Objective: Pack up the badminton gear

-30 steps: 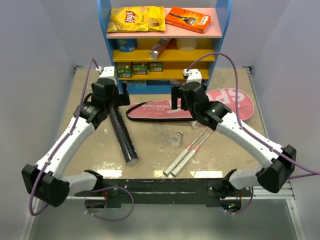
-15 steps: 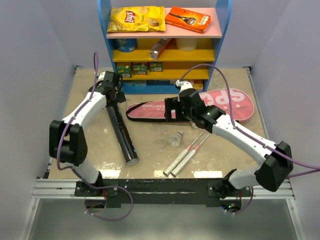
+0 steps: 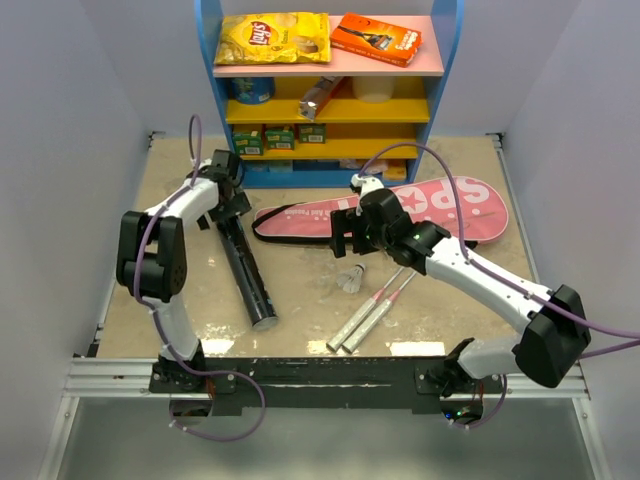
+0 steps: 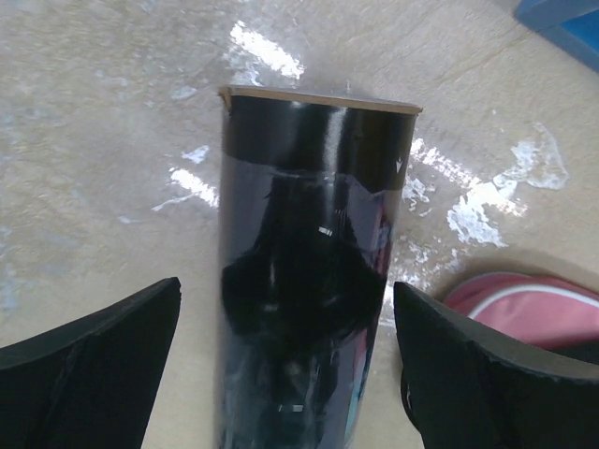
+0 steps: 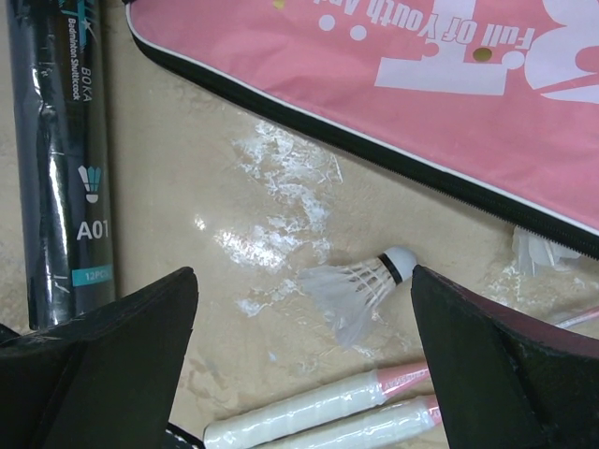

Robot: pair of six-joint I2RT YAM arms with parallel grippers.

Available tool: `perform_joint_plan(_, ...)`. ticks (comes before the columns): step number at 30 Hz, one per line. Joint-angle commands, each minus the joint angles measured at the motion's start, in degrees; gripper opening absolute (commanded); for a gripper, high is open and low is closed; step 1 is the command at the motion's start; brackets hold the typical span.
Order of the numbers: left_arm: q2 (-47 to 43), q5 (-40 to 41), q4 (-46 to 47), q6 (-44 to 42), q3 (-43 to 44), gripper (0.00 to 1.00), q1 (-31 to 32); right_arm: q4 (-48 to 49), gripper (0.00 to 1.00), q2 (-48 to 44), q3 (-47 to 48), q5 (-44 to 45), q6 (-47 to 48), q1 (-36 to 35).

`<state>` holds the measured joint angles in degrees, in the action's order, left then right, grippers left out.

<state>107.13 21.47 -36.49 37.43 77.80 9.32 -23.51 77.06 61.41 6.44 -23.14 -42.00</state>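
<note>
The long black tube (image 3: 246, 268) lies on the table left of centre, and its far end (image 4: 314, 271) sits between the fingers of my open left gripper (image 3: 228, 205) (image 4: 286, 313) with a gap on each side. My right gripper (image 3: 348, 243) (image 5: 304, 309) hangs open over the white shuttlecock (image 3: 351, 279) (image 5: 360, 285) and the white handles of the two rackets (image 3: 362, 322) (image 5: 318, 412). The pink bag lettered SPORT (image 3: 455, 205) (image 5: 449, 103) lies flat behind them, and the rackets' heads are hidden under my right arm. In the right wrist view the tube (image 5: 65, 159) is at the left.
A blue shelf unit (image 3: 207, 60) stands at the back, with a yellow crisp packet (image 3: 272, 38) and an orange box (image 3: 376, 38) on top and small boxes on its lower shelves. Grey walls close in both sides.
My left arm has folded back and its gripper has come down around the tube's far end. My right gripper has moved from over the bag towards the shuttlecock. Both stayed open.
</note>
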Motion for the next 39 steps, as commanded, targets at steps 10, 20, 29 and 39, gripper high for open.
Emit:
perform_joint_plan(10, 5.5, -4.0, 7.0, -1.7, 0.1, 0.91, -0.9, 3.0, 0.99, -1.6, -2.7, -1.7, -1.4, 0.0)
perform_joint_plan(20, 2.6, -3.1, 8.5, -4.6, -4.0, 0.26, -0.9, 2.8, 0.99, -2.0, -2.7, -2.9, -2.6, 0.0)
perform_joint_plan(29, -11.6, -4.9, 8.2, -11.7, -6.8, 0.0, -0.4, -3.1, 0.99, -2.4, 4.8, 0.1, -0.2, 0.0)
perform_joint_plan(39, -27.1, -20.7, 11.0, -24.0, -5.9, 0.0, 0.3, -11.7, 0.96, -6.1, 11.5, 3.8, 3.1, 0.0)
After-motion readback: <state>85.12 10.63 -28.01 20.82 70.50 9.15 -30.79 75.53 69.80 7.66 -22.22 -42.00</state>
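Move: The black shuttlecock tube lies lengthwise under the open left fingers, with its far end just beyond them. Its middle is about 14 cm back, 5 cm right and 4 cm down from that hand. The pink racket bag's middle is some 42 cm right, roughly level fore and aft; the shuttlecock lies about 18 cm back and 33 cm right, both about 6 cm lower. From the right hand, the tube's middle is some 23 cm left, 1 cm back and 15 cm down. The left fingers pinch the tube from both sides near its far end after sinking about 4 cm around it, then keep hold and carry that end up some 15 cm, easing slightly back while the wrist tips upward and turns clockwise, each nearly 20 degrees. The empty right hand dips slightly, then rises about 6 cm, fingers open. ##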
